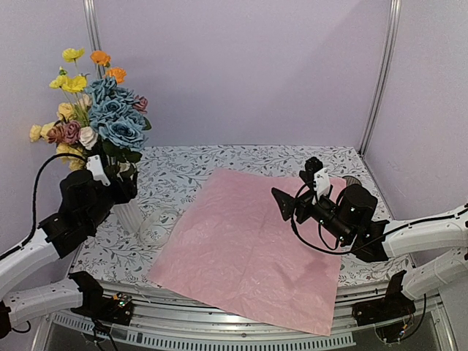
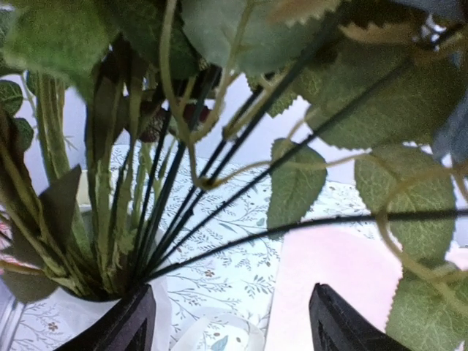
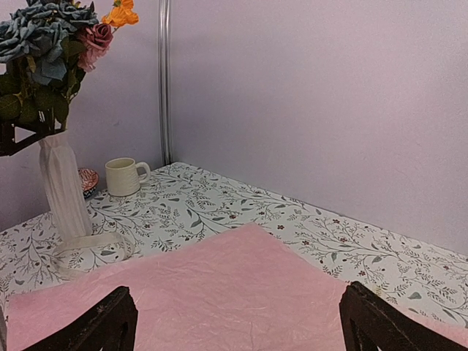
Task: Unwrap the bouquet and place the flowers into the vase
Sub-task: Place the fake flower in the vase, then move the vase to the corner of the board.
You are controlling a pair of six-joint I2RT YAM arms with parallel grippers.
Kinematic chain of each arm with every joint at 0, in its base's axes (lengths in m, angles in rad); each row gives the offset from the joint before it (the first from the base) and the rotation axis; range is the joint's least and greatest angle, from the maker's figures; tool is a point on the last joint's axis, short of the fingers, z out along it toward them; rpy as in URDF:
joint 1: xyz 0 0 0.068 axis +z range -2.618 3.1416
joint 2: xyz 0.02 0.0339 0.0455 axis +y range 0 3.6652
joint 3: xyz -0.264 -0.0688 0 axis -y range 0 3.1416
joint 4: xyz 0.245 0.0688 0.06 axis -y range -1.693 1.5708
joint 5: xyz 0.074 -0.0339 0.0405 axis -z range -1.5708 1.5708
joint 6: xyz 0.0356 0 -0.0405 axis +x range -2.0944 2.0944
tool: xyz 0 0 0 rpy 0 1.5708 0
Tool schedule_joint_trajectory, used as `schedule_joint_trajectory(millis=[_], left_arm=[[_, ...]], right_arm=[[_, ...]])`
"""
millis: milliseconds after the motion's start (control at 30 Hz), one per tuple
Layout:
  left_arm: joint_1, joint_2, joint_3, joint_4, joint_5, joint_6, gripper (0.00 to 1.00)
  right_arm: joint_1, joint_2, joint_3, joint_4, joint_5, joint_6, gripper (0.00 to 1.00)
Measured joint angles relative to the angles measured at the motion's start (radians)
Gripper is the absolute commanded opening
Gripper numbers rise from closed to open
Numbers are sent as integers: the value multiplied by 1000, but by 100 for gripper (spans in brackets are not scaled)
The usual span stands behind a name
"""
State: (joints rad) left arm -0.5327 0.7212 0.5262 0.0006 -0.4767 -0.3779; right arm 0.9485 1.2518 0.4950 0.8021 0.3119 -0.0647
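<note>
The flowers (image 1: 102, 110) stand upright in the white ridged vase (image 1: 130, 217) at the table's left; blue roses, yellow and orange blooms on top. In the left wrist view the green and black stems (image 2: 161, 197) run down into the vase mouth (image 2: 66, 311). My left gripper (image 1: 123, 181) is at the stems just above the vase neck, jaws wide apart (image 2: 234, 325), holding nothing. The pink wrapping paper (image 1: 248, 245) lies spread flat mid-table, and the cream ribbon (image 1: 156, 228) lies loose by the vase foot. My right gripper (image 1: 289, 201) hovers open over the paper's right part (image 3: 238, 329).
In the right wrist view a cream mug (image 3: 123, 176) and a red saucer (image 3: 88, 180) stand behind the vase (image 3: 62, 194) near the back wall. The floral tablecloth (image 1: 278, 157) shows behind the paper. Metal frame posts (image 1: 380, 73) stand at the rear corners.
</note>
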Motion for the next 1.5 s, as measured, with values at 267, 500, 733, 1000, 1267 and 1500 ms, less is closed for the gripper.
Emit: schedule_joint_trajectory(millis=[267, 500, 733, 1000, 1267, 1500], left_arm=[[0, -57, -75, -53, 89, -69, 78], [0, -169, -85, -77, 162, -99, 80], [0, -238, -45, -192, 196, -121, 83], [0, -261, -11, -319, 249, -209, 98], [0, -266, -98, -289, 338, -335, 98], [0, -237, -258, -185, 384, -394, 98]], right_arm=[[-1, 0, 0, 0, 0, 0, 99], [-1, 0, -1, 0, 0, 0, 99], [-3, 0, -5, 1, 0, 0, 99], [-3, 0, -16, 15, 21, 0, 99], [-11, -59, -84, 15, 102, 0, 99], [-36, -154, -129, 13, 194, -4, 99]])
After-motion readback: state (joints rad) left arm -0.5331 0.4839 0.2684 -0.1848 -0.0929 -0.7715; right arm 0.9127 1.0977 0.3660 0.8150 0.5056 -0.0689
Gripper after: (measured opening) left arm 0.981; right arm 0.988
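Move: The vase, with the flowers already in it, stands about 6 cm ahead of the left hand and 5 cm to its left, its middle some 12 cm below. The ribbon loop lies about 8 cm ahead, 3 cm to the right and 24 cm down. The pink paper's middle is at that same table level, roughly 33 cm right and 6 cm back. From the right hand the vase is about 48 cm left, 8 cm ahead and 10 cm below. The stems at the vase mouth are left behind as the empty left hand backs off about 6 cm, with a small dip and rise, then sinks steeply to end some 11 cm lower and 4 cm farther right. Its already parted fingers spread fully while the wrist tips down, rolls left side down and turns a little clockwise. Late on, the open right hand swings about 7 cm right, away from the vase, turning clockwise. ##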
